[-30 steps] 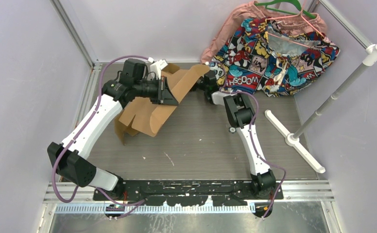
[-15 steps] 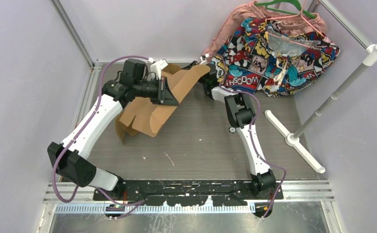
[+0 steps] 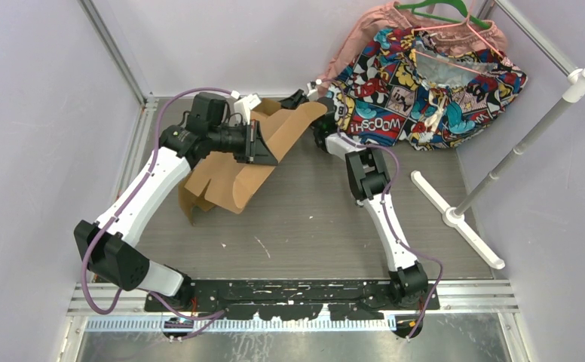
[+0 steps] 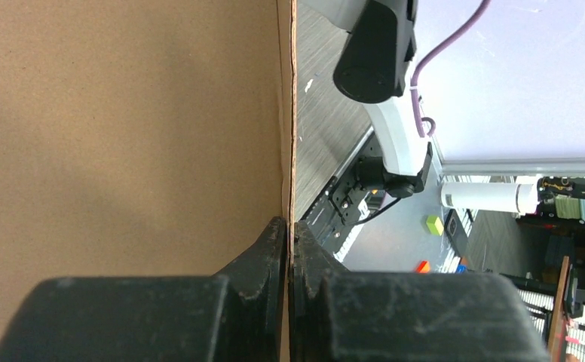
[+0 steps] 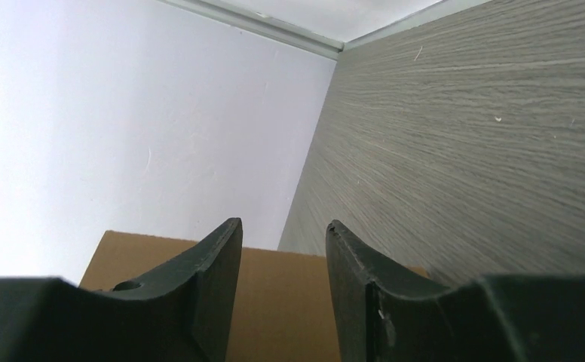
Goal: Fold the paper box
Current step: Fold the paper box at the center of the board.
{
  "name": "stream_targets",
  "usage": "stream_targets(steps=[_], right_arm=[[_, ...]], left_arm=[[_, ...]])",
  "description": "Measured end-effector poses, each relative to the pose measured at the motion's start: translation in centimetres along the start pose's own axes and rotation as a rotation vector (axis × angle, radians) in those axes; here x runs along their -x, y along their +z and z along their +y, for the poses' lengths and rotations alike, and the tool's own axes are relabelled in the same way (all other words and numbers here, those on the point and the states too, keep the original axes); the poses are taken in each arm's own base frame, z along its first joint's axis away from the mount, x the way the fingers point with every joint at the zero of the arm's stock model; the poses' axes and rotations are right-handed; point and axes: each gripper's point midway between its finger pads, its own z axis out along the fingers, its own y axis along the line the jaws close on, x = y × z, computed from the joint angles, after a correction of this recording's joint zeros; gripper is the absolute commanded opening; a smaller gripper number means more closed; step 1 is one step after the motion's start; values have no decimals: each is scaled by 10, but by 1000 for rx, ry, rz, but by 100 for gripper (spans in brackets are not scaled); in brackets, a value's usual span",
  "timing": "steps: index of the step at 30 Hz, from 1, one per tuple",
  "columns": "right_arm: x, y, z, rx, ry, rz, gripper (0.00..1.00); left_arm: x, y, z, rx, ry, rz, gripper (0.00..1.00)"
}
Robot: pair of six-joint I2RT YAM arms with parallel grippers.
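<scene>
The paper box (image 3: 233, 170) is a brown cardboard sheet, partly lifted off the table at the back left, with one flap (image 3: 298, 118) raised toward the right. My left gripper (image 3: 265, 148) is shut on the sheet's edge. In the left wrist view the cardboard (image 4: 124, 128) fills the left half and the gripper (image 4: 290, 226) pinches its thin edge. My right gripper (image 3: 302, 96) sits at the back wall just beyond the raised flap's tip. In the right wrist view that gripper (image 5: 283, 230) is open, with a brown panel (image 5: 286, 302) lying behind its fingers, not between them.
A comic-print cloth (image 3: 425, 90) and a pink garment on a green hanger (image 3: 433, 9) lie at the back right. A white pole stand (image 3: 455, 215) rests on the right side. The back wall is close behind the right gripper.
The right arm has reached further back and left, carrying its gripper past the flap's tip toward the wall, with its jaws slightly wider. The left gripper and cardboard have stayed put.
</scene>
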Motion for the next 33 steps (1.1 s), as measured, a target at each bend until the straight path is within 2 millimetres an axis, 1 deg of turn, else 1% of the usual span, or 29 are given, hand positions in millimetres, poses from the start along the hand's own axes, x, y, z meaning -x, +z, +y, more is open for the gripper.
stream_targets(steps=[4,9,12,15,16,23,33], right_arm=[[0,4,-7,6,13,16,52],[-7,1,-17,-10,35,40,52],[-17,-4,-27,-16,48,59,52],[-32,-14,-45,-39,82,82,51],[-34,-15,-47,-37,95,82,51],[-41,-24,-42,-6,95,79,51],[-40,-25,-36,19,88,74,51]], left_arm=[[0,0,-1,-7,-1,2,7],[0,-1,-2,-15,-2,4,7],[-1,-1,-4,-26,-2,8,7],[-2,-2,-6,-40,-2,13,7],[-2,-2,-7,-46,-2,16,7],[-4,-3,-10,-67,-3,24,7],[-3,-5,-9,-75,-4,26,7]])
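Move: The narrow upright tab at the box's far end stands about 6 cm to the right hand's left and 2 cm back, roughly level with its open fingers. The far tip of the raised panel is some 8 cm to the hand's right, 5 cm back and 9 cm above; the box floor's middle lies about 18 cm left, 18 cm back and 11 cm below. From the left hand, the tab is roughly 28 cm ahead, 3 cm left and 17 cm below. Downward, the right hand sinks about 5 cm beside the far-end tab, drawing back some 3 cm with it, so that it passes from beyond the raised panel's far tip to underneath that tip. It then almost stops, its half-open fingers still pointing left and forward. The left hand keeps the raised panel's edge pinched, holding it nearly still. ##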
